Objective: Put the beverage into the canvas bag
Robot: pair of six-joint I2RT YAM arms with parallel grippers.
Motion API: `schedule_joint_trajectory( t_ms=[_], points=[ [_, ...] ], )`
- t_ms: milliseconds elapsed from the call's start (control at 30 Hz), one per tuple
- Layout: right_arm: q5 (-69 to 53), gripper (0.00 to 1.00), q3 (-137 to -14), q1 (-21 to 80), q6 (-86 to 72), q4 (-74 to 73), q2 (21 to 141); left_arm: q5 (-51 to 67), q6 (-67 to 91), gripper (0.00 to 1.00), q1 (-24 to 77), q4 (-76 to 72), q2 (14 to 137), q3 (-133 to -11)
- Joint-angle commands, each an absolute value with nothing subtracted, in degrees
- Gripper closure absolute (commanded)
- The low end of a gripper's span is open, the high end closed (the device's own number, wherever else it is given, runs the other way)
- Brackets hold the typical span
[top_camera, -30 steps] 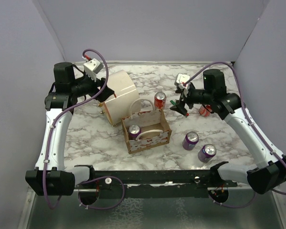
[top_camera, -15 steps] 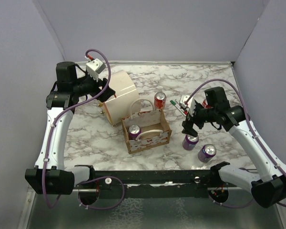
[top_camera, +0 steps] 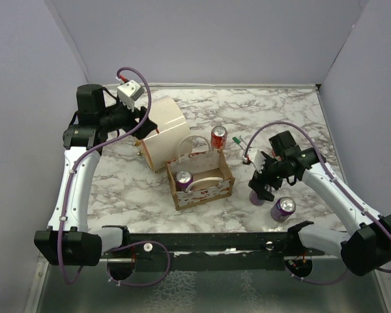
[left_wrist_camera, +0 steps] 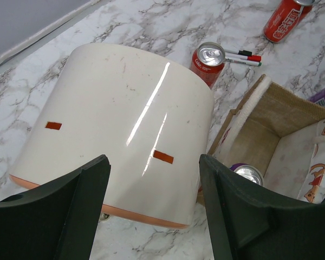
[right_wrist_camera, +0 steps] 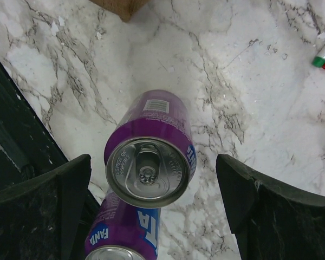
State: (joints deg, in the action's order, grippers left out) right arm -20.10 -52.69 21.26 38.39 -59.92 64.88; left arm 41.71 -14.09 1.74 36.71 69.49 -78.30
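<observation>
The canvas bag (top_camera: 216, 186) stands at mid-table, tan inside, with a purple can (top_camera: 183, 177) upright in its left end. It also shows in the left wrist view (left_wrist_camera: 281, 122). My right gripper (top_camera: 259, 190) is open and low over an upright purple Fanta can (right_wrist_camera: 149, 157), one finger on each side with gaps. A second purple can (top_camera: 283, 208) stands just nearer (right_wrist_camera: 124, 238). My left gripper (top_camera: 141, 121) is open and empty above the cream cylinder (left_wrist_camera: 124, 124). A red can (top_camera: 219, 136) stands behind the bag.
The large cream cylinder (top_camera: 163, 134) lies against the bag's back left. Two markers (top_camera: 238, 140) lie right of the red can. Another red can (left_wrist_camera: 284, 19) stands upright farther right. The black front rail (top_camera: 202, 242) runs along the near edge.
My right arm has swung from the back right, forward and down, and its open gripper now straddles the purple can. The left arm has barely moved.
</observation>
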Motion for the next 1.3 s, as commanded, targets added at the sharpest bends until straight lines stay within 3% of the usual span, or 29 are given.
schedule_joint_trajectory(
  t_ms=[0,200,500,733,933,1267],
  points=[
    [-17.89,0.05,-50.9,20.92,39.86,-58.23,66.03,41.52,-14.43,0.31,1.96,37.06,69.36,-78.72],
    [-18.81,0.16,-48.93,20.91,40.67,-56.84,67.12,41.69,-14.25,0.31,1.97,36.84,69.52,-78.78],
    [-19.45,0.46,-49.85,20.91,40.2,-55.73,66.45,41.97,-13.99,0.31,2.06,36.88,69.52,-78.67],
    [-20.94,0.6,-53.69,20.92,38.89,-56.44,65.4,42.57,-14.15,0.31,2.11,36.49,68.87,-78.26],
    [-22.48,0.67,-60.38,20.87,38.14,-57.94,64.8,42.92,-13.72,0.31,2.45,36.52,69.79,-78.97],
    [-26.11,0.71,-70.47,20.92,38.24,-57.16,64.02,41.48,-14.75,0.31,3.7,37.58,71.46,-80.44]
  ],
)
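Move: The purple beverage can to be gripped stands almost under the open right fingers, about 1 cm back and with its middle some 5 cm below. From the right hand, the second purple can is roughly 7 cm right and 7 cm back, the canvas bag about 20 cm left and 5 cm ahead, and the markers some 15 cm ahead and 5 cm left. The can to be gripped lies some 37 cm right of the left hand, 16 cm back and 25 cm lower. The purple can, already between the right hand's open pads, is pinched near its upper end: the hand sinks about 2.5 cm around it while closing, then holds nearly still. Keeping the grip, the right hand lifts it some 9 cm, also going about 5 cm forward and slightly left, the fingers swinging about 15 degrees forward. ##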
